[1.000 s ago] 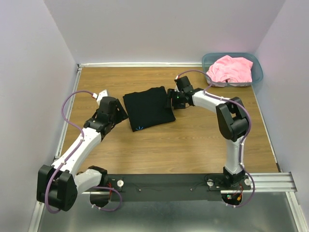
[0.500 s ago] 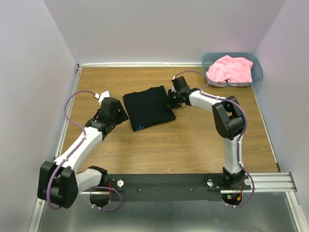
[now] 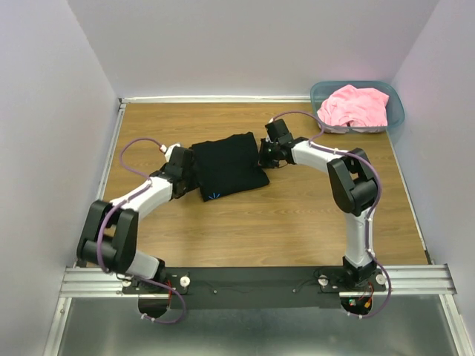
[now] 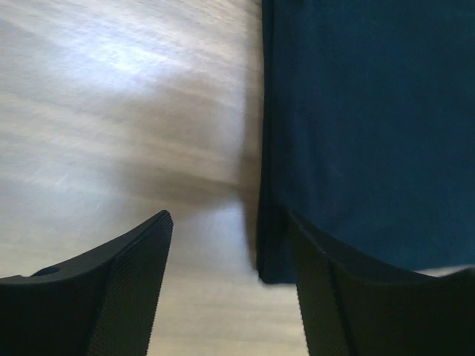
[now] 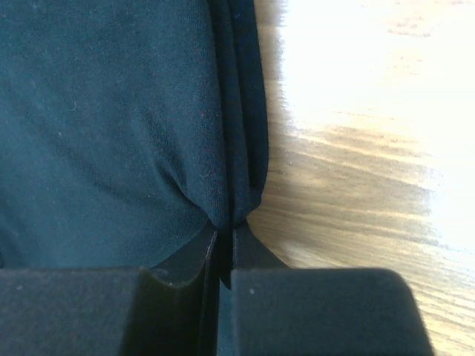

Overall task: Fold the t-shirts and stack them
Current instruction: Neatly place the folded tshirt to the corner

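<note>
A folded black t-shirt (image 3: 226, 165) lies on the wooden table near its middle. My right gripper (image 3: 262, 154) is at the shirt's right edge, and its jaws are shut on a pinched fold of the black t-shirt (image 5: 148, 119) there. My left gripper (image 3: 190, 169) stands open at the shirt's left edge: one finger (image 4: 126, 274) is over bare wood, the other finger (image 4: 356, 297) lies against the corner of the black t-shirt (image 4: 371, 119). A crumpled pink t-shirt (image 3: 356, 106) fills the bin at the back right.
A teal plastic bin (image 3: 395, 104) holding the pink shirt stands in the back right corner by the wall. The wooden table (image 3: 297, 222) is bordered by white walls on the left, back and right. A black rail (image 3: 252, 280) runs along the near edge.
My right gripper has closed on the shirt's right edge. My left arm has swung in from the left and now reaches the shirt's left edge.
</note>
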You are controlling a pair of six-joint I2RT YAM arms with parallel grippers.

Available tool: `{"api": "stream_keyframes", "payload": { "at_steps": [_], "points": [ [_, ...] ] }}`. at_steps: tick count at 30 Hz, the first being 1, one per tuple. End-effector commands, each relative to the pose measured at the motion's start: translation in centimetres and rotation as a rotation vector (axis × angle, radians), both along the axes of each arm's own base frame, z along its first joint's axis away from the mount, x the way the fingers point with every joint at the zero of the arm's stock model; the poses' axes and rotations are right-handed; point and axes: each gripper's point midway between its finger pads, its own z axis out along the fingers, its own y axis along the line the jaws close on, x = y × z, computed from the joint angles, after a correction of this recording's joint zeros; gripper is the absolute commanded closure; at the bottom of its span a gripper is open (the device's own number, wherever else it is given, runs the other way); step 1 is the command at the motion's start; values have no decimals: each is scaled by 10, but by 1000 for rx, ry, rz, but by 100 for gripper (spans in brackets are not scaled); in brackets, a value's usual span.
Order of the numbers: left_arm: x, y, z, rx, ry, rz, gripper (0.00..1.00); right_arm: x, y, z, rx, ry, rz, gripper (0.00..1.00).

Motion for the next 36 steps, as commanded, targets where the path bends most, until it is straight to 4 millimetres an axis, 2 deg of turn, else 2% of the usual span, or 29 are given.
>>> {"api": "stream_keyframes", "payload": {
  "at_steps": [1, 4, 10, 21, 22, 23, 24, 26, 27, 28, 29, 31, 32, 33, 34, 35, 36],
  "points": [
    [32, -13, -2, -33, -17, 16, 31, -18, -7, -11, -29, 54, -21, 98],
    [40, -16, -12, -26, 19, 15, 32, -19, -6, -9, -21, 52, -19, 98],
    [48, -24, -16, -44, 29, 4, 34, -21, -5, -9, -8, 57, -16, 98],
    [30, -26, -51, -15, 157, -4, 44, -13, 9, 3, 33, 32, -16, 98],
    [29, -28, -56, -2, 176, -9, 51, -12, 12, 5, 40, 27, -13, 98],
    [29, -28, -58, 6, 185, -11, 70, -12, 12, 5, 43, 29, -13, 98],
    [30, -28, -60, 9, 192, -12, 70, -11, 13, 6, 45, 27, -12, 98],
    [32, -26, -66, 33, 215, -7, 93, -10, 15, 9, 53, 24, -5, 98],
    [34, -24, -63, 44, 213, -1, 93, -10, 16, 10, 57, 21, 0, 98],
    [40, -23, -61, 58, 208, 2, 100, -9, 17, 15, 62, 13, 2, 98],
    [41, -16, -60, 93, 215, 15, 100, -9, 18, 19, 69, 8, 8, 98],
    [56, -8, -52, 123, 196, 24, 100, -10, 20, 26, 78, -5, 30, 83],
    [63, 0, -47, 151, 182, 42, 100, -10, 19, 39, 88, -26, 34, 73],
    [65, 7, -44, 173, 186, 50, 100, -13, 16, 42, 77, -33, 35, 50],
    [80, 17, -34, 188, 160, 74, 100, -15, 13, 48, 65, -53, 45, 41],
    [84, 31, -30, 247, 159, 92, 100, -18, 7, 63, 58, -72, 42, 33],
    [89, 41, -29, 280, 160, 105, 100, -23, -1, 64, 31, -76, 35, 20]
  ]
}}
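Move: The folded t-shirt's left edge, where the open left fingers should shut, is about 5 cm ahead of the left hand, 3 cm to its right and 3 cm below. The shirt's near-left corner lies some 4 cm back and 3 cm right of that hand, and its blue print about 4 cm back and 7 cm right, both about 3 cm lower. From the right hand, which already pinches the opposite edge, the left edge is roughly 20 cm left and 3 cm back, at about the same height. Bring the left gripper forward and down about 5 cm in all, a little to its right, onto the t-shirt's left edge and pinch it shut there, while the right fingers keep their hold on the other side. Then draw the edge another 2 to 3 cm forward and swing to the left; meanwhile open the right fingers and lift them about 2 cm. ##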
